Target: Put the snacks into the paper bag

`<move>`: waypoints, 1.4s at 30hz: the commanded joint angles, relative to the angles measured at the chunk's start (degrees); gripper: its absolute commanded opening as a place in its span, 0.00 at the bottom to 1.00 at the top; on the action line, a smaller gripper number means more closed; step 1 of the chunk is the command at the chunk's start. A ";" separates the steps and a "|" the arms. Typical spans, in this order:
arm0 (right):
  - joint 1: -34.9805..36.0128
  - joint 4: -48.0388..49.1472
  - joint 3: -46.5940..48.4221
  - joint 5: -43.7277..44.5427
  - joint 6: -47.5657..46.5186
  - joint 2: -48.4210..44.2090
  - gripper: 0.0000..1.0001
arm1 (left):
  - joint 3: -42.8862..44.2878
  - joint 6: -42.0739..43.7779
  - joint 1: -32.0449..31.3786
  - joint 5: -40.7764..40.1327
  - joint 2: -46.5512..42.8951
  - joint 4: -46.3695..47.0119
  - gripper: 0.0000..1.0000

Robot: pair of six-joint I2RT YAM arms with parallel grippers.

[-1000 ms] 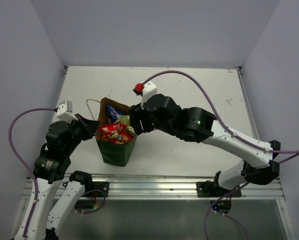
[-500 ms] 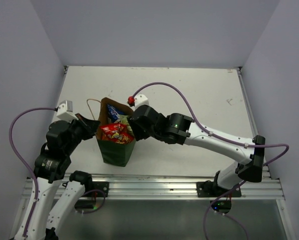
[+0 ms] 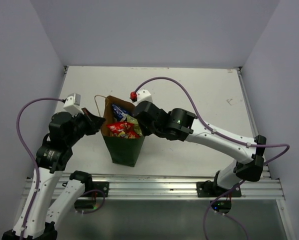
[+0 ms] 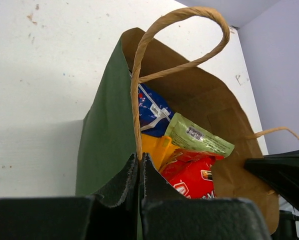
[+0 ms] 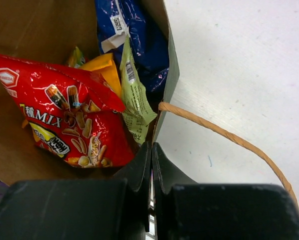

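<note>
The dark green paper bag stands upright at the near left of the table, with the snacks inside. A red packet lies on top, and a blue one and a light-green one stand behind it. My left gripper is shut on the bag's left rim, at the foot of a tan handle. My right gripper is shut on the right rim. The right wrist view looks down on the red packet, the orange packet, the light-green packet and the blue packet.
White table with purple walls on three sides. A metal rail runs along the near edge by the arm bases. The bag's other handle loops out over the table on the right side.
My right gripper came in to the bag's right rim and shut on it. The bag has shifted right, and the left arm went with it, still holding the left rim.
</note>
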 commanded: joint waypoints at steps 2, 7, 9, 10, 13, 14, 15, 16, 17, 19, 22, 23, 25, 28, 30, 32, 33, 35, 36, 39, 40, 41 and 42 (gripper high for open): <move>-0.57 -5.39 9.72 9.57 -2.11 -2.87 0.00 | 6.87 2.99 -0.39 6.44 4.47 11.49 0.00; -5.66 -6.54 7.01 8.71 -1.76 -6.39 0.00 | 10.65 2.55 -1.96 6.55 10.36 16.86 0.00; -8.55 -6.45 5.51 8.52 -1.93 -8.67 0.00 | 11.53 2.46 -5.91 4.18 12.99 18.70 0.00; -9.53 -6.19 3.94 8.17 -2.19 -9.37 0.00 | 11.71 2.55 -7.84 0.68 13.87 19.40 0.00; -13.40 -5.14 0.95 6.94 -3.68 -11.49 0.00 | 12.41 2.90 -17.15 -7.75 16.86 20.64 0.00; -14.45 -4.70 0.41 5.98 -4.12 -11.75 0.00 | 12.33 2.72 -19.18 -9.36 17.48 21.34 0.00; -16.29 -4.52 -0.11 5.63 -4.56 -11.84 0.00 | 11.98 2.46 -21.89 -10.07 18.36 21.69 0.00; -17.09 -4.00 -1.25 5.19 -5.18 -12.02 0.00 | 11.80 1.94 -22.79 -11.73 18.71 21.96 0.00; -17.88 -2.69 -1.96 4.49 -5.45 -12.19 0.00 | 11.54 1.93 -23.50 -12.62 18.80 22.13 0.00; -19.99 -1.62 -4.06 2.11 -5.80 -12.28 0.00 | 10.75 2.11 -24.65 -14.46 18.54 22.13 0.00; -20.88 0.13 -7.31 0.62 -5.98 -12.28 0.00 | 8.90 1.85 -24.82 -13.60 18.80 22.75 0.00; -20.88 0.66 -7.93 0.35 -5.80 -12.28 0.00 | 8.20 1.58 -24.82 -12.98 19.06 23.71 0.00; -20.97 1.19 -9.78 -0.09 -5.71 -12.46 0.00 | 5.92 0.97 -24.91 -11.93 19.77 24.68 0.00; -21.14 2.07 -11.36 -0.70 -5.89 -12.55 0.00 | 3.19 0.96 -25.44 -10.96 19.95 26.26 0.00; -21.23 2.25 -11.46 -1.14 -5.98 -12.46 0.00 | 1.70 1.05 -25.79 -10.69 19.77 26.97 0.00; -21.14 2.68 -11.55 -1.50 -5.98 -12.28 0.00 | 0.56 1.05 -26.05 -10.52 19.68 27.06 0.00; -21.23 2.69 -11.37 -1.67 -5.89 -12.11 0.00 | 0.37 1.05 -26.14 -10.43 19.51 27.06 0.00; -21.14 2.60 -10.76 -2.37 -6.24 -11.76 0.12 | 0.46 1.14 -26.23 -10.60 19.42 26.53 0.00; -21.14 2.77 -10.58 -2.81 -6.33 -11.67 0.18 | 0.90 1.23 -26.32 -10.86 19.24 26.18 0.08; -21.23 2.95 -9.18 -4.39 -7.55 -11.93 0.37 | 4.41 3.33 -26.84 -15.15 18.98 23.98 0.48; -21.14 2.86 -8.21 -4.66 -7.99 -12.02 0.47 | 5.63 4.56 -26.93 -16.22 18.98 23.20 0.56; -21.14 2.60 -7.60 -4.92 -8.26 -12.02 0.64 | 8.43 5.26 -26.93 -17.10 18.98 21.54 0.62; -21.14 2.60 -6.98 -5.27 -8.61 -12.54 0.69 | 10.02 5.88 -27.02 -18.06 18.98 20.56 0.68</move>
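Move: Between the two hands, the paper bag is pinched by its left and right handles near the rim; its middle is about 8 cm right of and 12 cm below the left hand, and 7 cm left, 2 cm ahead of and 12 cm below the right. The bare spot it goes to is 20 cm right, 5 cm ahead and 22 cm below the left hand, or 6 cm right, 7 cm ahead and 22 cm below the right. Inside, the red packet lies 7 cm left of the right hand, level and 6 cm down; the green packet 3 cm left, 2 cm ahead, equally deep. Keeping their pinch on the two sides of the bag, both hands rise some 4 cm together and carry it about 12 cm to the right and somewhat forward, the right hand going farther forward, both turning clockwise. Then they lower it to just below the starting height, pause, and open their fingers past half, beginning to lift. ##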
